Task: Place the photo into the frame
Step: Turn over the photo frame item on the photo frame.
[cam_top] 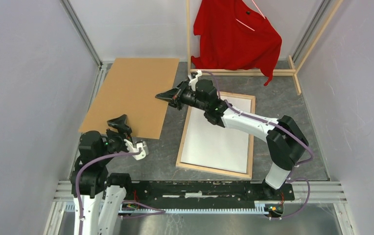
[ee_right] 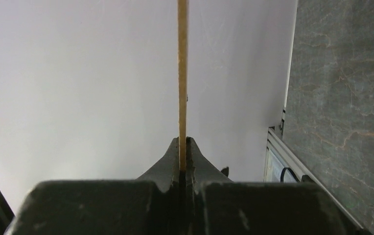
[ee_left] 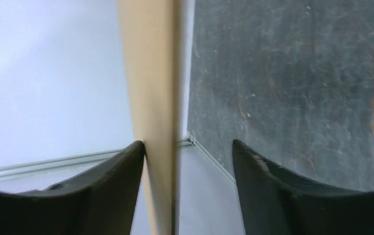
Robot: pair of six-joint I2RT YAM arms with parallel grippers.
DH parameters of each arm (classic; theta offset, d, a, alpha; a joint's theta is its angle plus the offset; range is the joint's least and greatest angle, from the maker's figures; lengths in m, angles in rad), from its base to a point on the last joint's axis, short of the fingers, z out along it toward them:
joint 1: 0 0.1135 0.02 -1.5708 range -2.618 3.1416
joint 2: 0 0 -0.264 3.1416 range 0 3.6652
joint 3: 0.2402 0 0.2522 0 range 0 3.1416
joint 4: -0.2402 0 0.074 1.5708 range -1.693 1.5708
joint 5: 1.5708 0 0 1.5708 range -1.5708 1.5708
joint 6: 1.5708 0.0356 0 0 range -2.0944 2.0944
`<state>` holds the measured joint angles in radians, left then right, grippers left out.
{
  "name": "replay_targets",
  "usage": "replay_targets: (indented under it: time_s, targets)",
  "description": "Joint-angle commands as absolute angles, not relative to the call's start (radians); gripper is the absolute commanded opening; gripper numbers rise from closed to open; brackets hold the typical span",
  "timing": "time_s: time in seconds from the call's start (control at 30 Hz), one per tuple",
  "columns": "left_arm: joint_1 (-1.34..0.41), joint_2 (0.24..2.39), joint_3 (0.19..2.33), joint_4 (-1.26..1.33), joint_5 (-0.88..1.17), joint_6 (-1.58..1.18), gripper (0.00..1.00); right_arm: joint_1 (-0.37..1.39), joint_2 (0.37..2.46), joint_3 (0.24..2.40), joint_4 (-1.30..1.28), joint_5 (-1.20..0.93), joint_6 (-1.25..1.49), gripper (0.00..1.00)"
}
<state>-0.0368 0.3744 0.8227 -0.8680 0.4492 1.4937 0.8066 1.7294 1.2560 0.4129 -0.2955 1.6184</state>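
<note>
The frame [cam_top: 251,142] lies flat on the dark table, right of centre, bare-wood side up. A white sheet [cam_top: 219,132] fills its opening; it looks like the photo's plain white back. The brown backing board [cam_top: 126,93] hangs tilted above the table at the left. My right gripper [cam_top: 163,96] is shut on the board's right edge; the right wrist view shows the thin board edge [ee_right: 182,73] pinched between the fingers [ee_right: 184,142]. My left gripper [cam_top: 119,121] is at the board's near edge. Its jaws [ee_left: 187,147] stand open around the board [ee_left: 153,98], which touches only the left finger.
A wooden clothes rack [cam_top: 244,72] with a red shirt [cam_top: 236,34] stands at the back right, just behind the frame. Pale walls close in on the left, right and back. A metal rail [cam_top: 199,188] carrying both arm bases runs along the near edge.
</note>
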Motion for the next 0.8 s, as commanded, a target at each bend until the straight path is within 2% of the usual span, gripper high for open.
replay_targets:
  time_s: [0.0,0.1,0.17,0.2,0.23,0.3,0.43,0.5,0.57,0.7,0.77]
  targets:
    - [-0.037,0.312,0.719,-0.498,0.441,1.498,0.64,0.837,1.680,1.222,0.567,-0.322,1.647,0.00]
    - [-0.036,0.285,0.685,-0.396,0.465,1.494,0.33,0.842,1.667,1.209,0.524,-0.331,1.608,0.01]
    - [-0.037,0.277,0.684,-0.380,0.479,1.510,0.11,0.842,1.656,1.201,0.501,-0.339,1.566,0.22]
    - [-0.037,0.275,0.686,-0.377,0.484,1.515,0.03,0.840,1.649,1.203,0.487,-0.351,1.530,0.34]
    - [-0.036,0.278,0.692,-0.376,0.487,1.519,0.02,0.838,1.645,1.210,0.466,-0.366,1.477,0.45]
    - [-0.036,0.294,0.715,-0.378,0.491,1.509,0.02,0.817,1.626,1.243,0.351,-0.413,1.330,0.61]
    - [-0.037,0.382,0.832,-0.425,0.495,1.422,0.02,0.749,1.553,1.275,0.087,-0.500,0.914,0.84]
    - [-0.037,0.451,0.924,-0.520,0.506,1.395,0.02,0.706,1.498,1.284,-0.052,-0.534,0.659,0.91]
    - [-0.036,0.522,1.017,-0.607,0.532,1.364,0.02,0.687,1.399,1.275,-0.164,-0.458,0.418,0.97]
    - [-0.037,0.649,1.208,-0.800,0.625,1.366,0.02,0.688,1.234,1.177,-0.159,-0.400,0.028,0.98]
    - [-0.037,0.727,1.302,-0.911,0.661,1.380,0.02,0.686,1.187,1.126,-0.105,-0.413,-0.084,0.98]
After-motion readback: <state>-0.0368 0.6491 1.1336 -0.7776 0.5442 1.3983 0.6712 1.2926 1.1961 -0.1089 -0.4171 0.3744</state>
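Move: The photo frame board hangs in the air, its right edge held in the right hand's shut fingers; its middle is about 12 cm to that hand's left, roughly level in height. From the left hand, open around its near edge, the board's middle lies some 11 cm ahead and 4 cm to the right. The white-filled frame on the table is centred about 35 cm right of the left hand, 4 cm farther out and 26 cm below. The left fingers close from wide to about half open, pinching the board's near edge, and keep it as the hand rises about 10 cm with a smaller push forward; its wrist first tips up some 20 degrees, then mostly back. Once the left has closed, the right fingers open wide and let the right edge go; that hand sinks a little, then draws off some 13 cm to the right and climbs again, rolling nearly 70 degrees about its own length. ##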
